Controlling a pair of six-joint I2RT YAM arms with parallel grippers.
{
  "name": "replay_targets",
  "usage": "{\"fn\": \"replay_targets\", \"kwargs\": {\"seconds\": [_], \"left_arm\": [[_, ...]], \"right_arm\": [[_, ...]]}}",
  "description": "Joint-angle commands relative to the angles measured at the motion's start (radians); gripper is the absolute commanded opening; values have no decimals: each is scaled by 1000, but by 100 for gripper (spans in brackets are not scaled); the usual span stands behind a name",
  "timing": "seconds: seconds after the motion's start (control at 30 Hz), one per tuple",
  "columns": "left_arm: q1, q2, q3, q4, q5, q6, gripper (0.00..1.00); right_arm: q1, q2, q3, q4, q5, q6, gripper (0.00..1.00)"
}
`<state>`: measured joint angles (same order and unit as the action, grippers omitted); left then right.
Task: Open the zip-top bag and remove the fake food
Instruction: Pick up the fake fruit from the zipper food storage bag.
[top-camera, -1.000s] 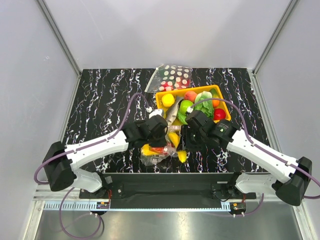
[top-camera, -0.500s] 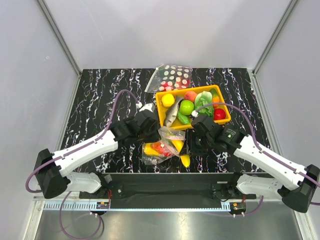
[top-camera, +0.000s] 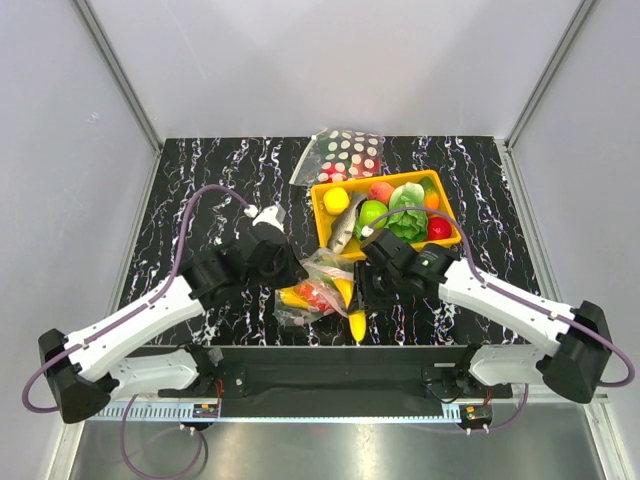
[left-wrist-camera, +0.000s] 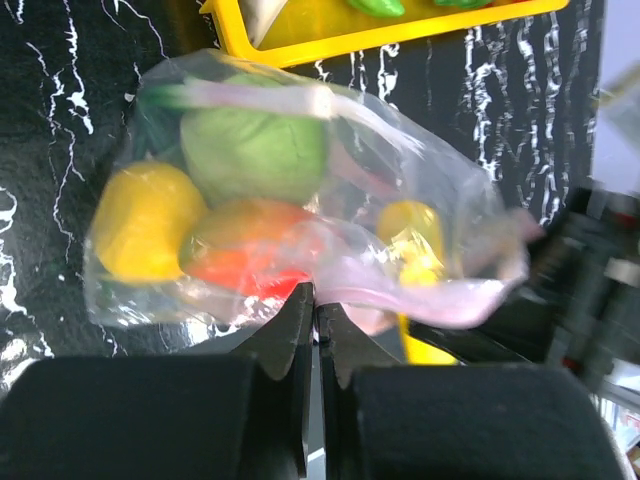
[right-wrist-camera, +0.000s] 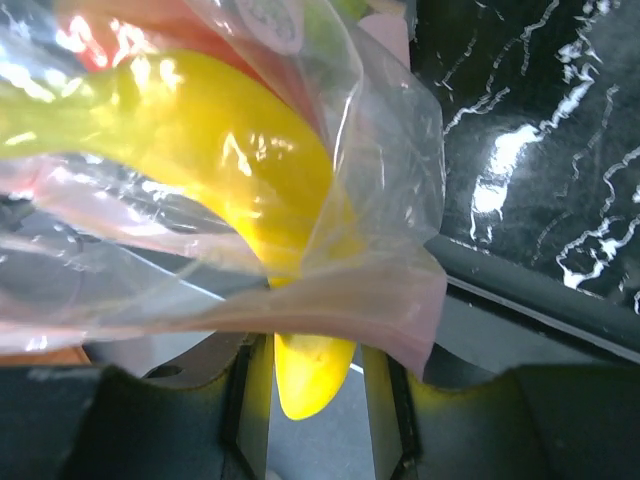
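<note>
The zip-top bag (top-camera: 318, 287) lies crumpled on the black marbled table just in front of the yellow tray (top-camera: 355, 181), between my two grippers. Through its clear plastic the left wrist view shows fake food: a green piece (left-wrist-camera: 255, 150), a yellow one (left-wrist-camera: 145, 220) and an orange-red one (left-wrist-camera: 250, 255). My left gripper (top-camera: 288, 275) (left-wrist-camera: 316, 300) is shut on the bag's near edge at the pink zip strip (left-wrist-camera: 440, 300). My right gripper (top-camera: 364, 290) (right-wrist-camera: 312, 360) has a yellow banana-shaped piece (right-wrist-camera: 250, 140) (top-camera: 357, 324) between its jaws, its tip poking out past the pink strip (right-wrist-camera: 340, 300).
The yellow tray holds several more toy fruits and vegetables. A polka-dot bag (top-camera: 345, 152) lies behind it at the back of the table. The table's near edge and the arm bases sit just below the bag.
My left gripper has drawn back to the left and up, still pinching the bag. The right gripper has moved down a little with the yellow piece, and the bag now lies spread between them.
</note>
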<state>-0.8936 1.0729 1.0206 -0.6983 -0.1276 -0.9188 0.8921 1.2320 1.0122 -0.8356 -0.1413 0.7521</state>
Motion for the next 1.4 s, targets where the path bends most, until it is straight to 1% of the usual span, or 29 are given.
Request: {"fn": "replay_targets", "kwargs": {"seconds": [0.0, 0.3, 0.43, 0.5, 0.57, 0.6, 0.7, 0.83, 0.9, 0.93, 1.0, 1.07, 1.13, 1.17, 1.2, 1.23, 1.37], "left_arm": [[27, -64, 26, 7, -115, -11, 5], [44, -41, 56, -40, -158, 6, 6], [61, -33, 68, -40, -162, 37, 8], [73, -10, 62, -37, -139, 46, 8], [71, 11, 49, -14, -104, 67, 8], [71, 16, 32, 26, -90, 72, 8], [71, 45, 21, 97, -41, 89, 7], [71, 88, 61, 126, 2, 107, 5], [73, 85, 61, 143, 13, 112, 5], [73, 84, 58, 145, 10, 115, 5], [73, 71, 38, 143, 2, 123, 9], [73, 67, -3, 148, 6, 126, 10], [71, 64, -40, 161, 20, 106, 13], [71, 53, -62, 190, 49, 97, 16], [70, 44, -109, 204, 58, 87, 21], [70, 30, -129, 215, 62, 71, 31], [70, -89, -203, 203, -1, 72, 53]], "right_arm": [[11, 49, -23, -122, -3, -88, 20], [10, 52, -12, -151, 5, -128, 20], [10, 0, -29, -122, -32, -151, 19], [10, -46, -24, -97, -43, -160, 19], [11, -63, -8, -88, -92, -186, 19], [10, -66, 15, -89, -109, -206, 18], [11, -68, 66, -92, -165, -253, 17], [10, -34, 118, -128, -172, -284, 17], [10, -25, 131, -119, -193, -284, 17], [10, -29, 132, -102, -228, -281, 17], [11, -45, 135, -54, -256, -255, 17], [10, -54, 141, -25, -290, -241, 17], [11, -55, 152, -8, -303, -224, 18], [10, -57, 155, 7, -307, -218, 18], [10, -52, 158, 12, -305, -208, 18], [10, -54, 158, 15, -291, -201, 18], [10, -42, 157, 42, -271, -177, 18]]}}
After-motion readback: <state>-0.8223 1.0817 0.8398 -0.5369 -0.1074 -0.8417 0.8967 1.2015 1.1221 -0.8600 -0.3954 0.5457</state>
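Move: The right hand holds the banana by its end, the rest running about 4 cm forward and 3 cm left into the zipper bag; the bag's filled middle is roughly 10 cm left, 3 cm ahead and 4 cm below it. The yellow tray's middle is some 22 cm ahead, 7 cm right. The left hand pinches the bag's rim: the orange fruit is about 2 cm right, 1 cm back and 10 cm below it, the lemon 3 cm left, 3 cm back. Back about 3 cm after a small dip, then up some 6 cm and a little left, the right hand draws the banana out through the bag's mouth, turning nearly 20 degrees counter-clockwise and keeping its grip. The left hand holds the rim while easing left and forward some 3 cm, swings back right, then opens about halfway, lets go and sinks towards the orange fruit. ##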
